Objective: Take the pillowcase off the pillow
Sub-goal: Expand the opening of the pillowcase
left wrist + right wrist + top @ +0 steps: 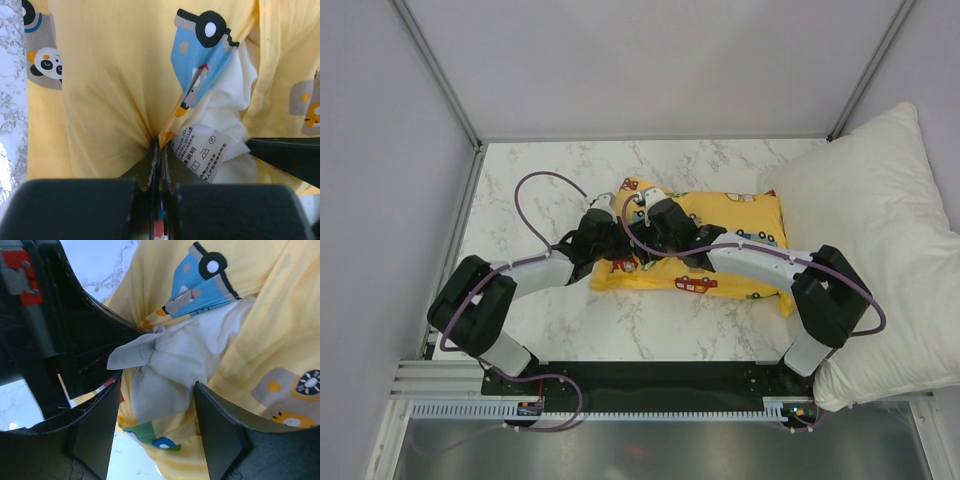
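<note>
The yellow pillowcase (740,225) with cartoon vehicles lies across the middle of the marble table (540,190). Both grippers meet at its left end. My left gripper (161,145) is shut on a pinched fold of the pillowcase (110,90) at the edge of its opening. A cream-white corner of the pillow (185,360) bulges out of that opening, with a printed care label (205,150) on it. My right gripper (156,387) is open, one finger on each side of the exposed pillow corner and not pressing it. The rest of the pillow is hidden inside the case.
A large white pillow (880,230) leans at the right side, overhanging the table edge beside the right arm. Grey walls and metal posts (440,75) enclose the table. The right gripper's finger (285,155) shows at the right of the left wrist view.
</note>
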Motion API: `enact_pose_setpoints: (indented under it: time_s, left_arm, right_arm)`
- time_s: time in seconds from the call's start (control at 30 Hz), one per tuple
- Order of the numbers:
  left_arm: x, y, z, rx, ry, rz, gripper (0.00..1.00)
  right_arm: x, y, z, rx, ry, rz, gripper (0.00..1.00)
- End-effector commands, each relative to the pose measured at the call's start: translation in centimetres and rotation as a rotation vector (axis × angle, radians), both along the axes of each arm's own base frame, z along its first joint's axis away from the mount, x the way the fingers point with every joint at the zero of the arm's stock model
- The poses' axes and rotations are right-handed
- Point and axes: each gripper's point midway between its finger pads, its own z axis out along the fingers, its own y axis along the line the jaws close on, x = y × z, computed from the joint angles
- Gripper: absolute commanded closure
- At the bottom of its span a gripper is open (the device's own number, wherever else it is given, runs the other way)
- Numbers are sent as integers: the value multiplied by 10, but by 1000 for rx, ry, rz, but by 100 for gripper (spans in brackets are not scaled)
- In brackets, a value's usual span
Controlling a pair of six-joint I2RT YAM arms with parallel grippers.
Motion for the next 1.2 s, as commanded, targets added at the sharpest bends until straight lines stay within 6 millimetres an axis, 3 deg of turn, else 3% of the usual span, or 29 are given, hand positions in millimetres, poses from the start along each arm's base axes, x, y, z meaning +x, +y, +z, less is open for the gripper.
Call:
enact_pose_setpoints:
  time_s: [0.0,0.17,0.33,0.6,0.73,0.9,0.97,1.0,1.07,1.1,1.13,1.17]
  left_arm:
    - [-66,44,-79,209,297,0,98]
    - [-66,44,-73,202,281,-3,98]
    - [-66,45,-69,199,270,-6,98]
    - [-67,46,-63,194,249,-9,98]
    - [-67,47,-59,188,235,-8,98]
    - [-65,46,-52,179,208,-12,98]
    - [-64,45,-49,169,200,-13,98]
    - [-64,45,-48,166,198,-14,98]
    - [-65,46,-47,165,188,-12,98]
    - [-65,46,-45,164,183,-11,98]
    - [-64,47,-44,165,179,-10,98]
    - [-65,47,-42,162,170,-12,98]
  right_arm:
    - [8,22,9,41,-57,86,31]
    - [15,13,-21,-65,-45,69,31]
    - [24,-11,-52,-220,-35,-4,32]
    - [34,-37,-61,-325,-38,-138,41]
    - [29,-31,-78,-348,12,-79,42]
    - [2,-11,-106,-245,120,33,35]
    - [-9,-14,-125,-247,167,37,44]
    - [-10,-12,-128,-223,176,31,59]
    - [-19,-17,-145,-228,210,15,74]
    - [-20,-19,-149,-229,219,4,93]
    - [-19,-22,-154,-236,226,-24,100]
    - [-18,-27,-156,-250,221,-49,100]
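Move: The bare white cloth of the pillow in the pillowcase's opening lies about 6 cm below the open right hand, some 2 cm ahead and level sideways; its white label is at that depth too, 1 cm ahead and 1 cm left. The blue car print is roughly 8 cm ahead, 1 cm right and 6 cm below. From the left hand, already shut on the case's opening edge, that white cloth is about 3 cm to the right, level ahead and in height. The pillow's white cloth is pinched beside the label by the right fingers: that hand sinks about 6 cm into the opening, first edging forward, then swinging some 2 cm left to close in beside the left fingertips, and shuts from wide open only near the end. The left hand keeps its pinch on the case's edge and draws it slowly left, a little back and up, about 2.5 cm in all. ##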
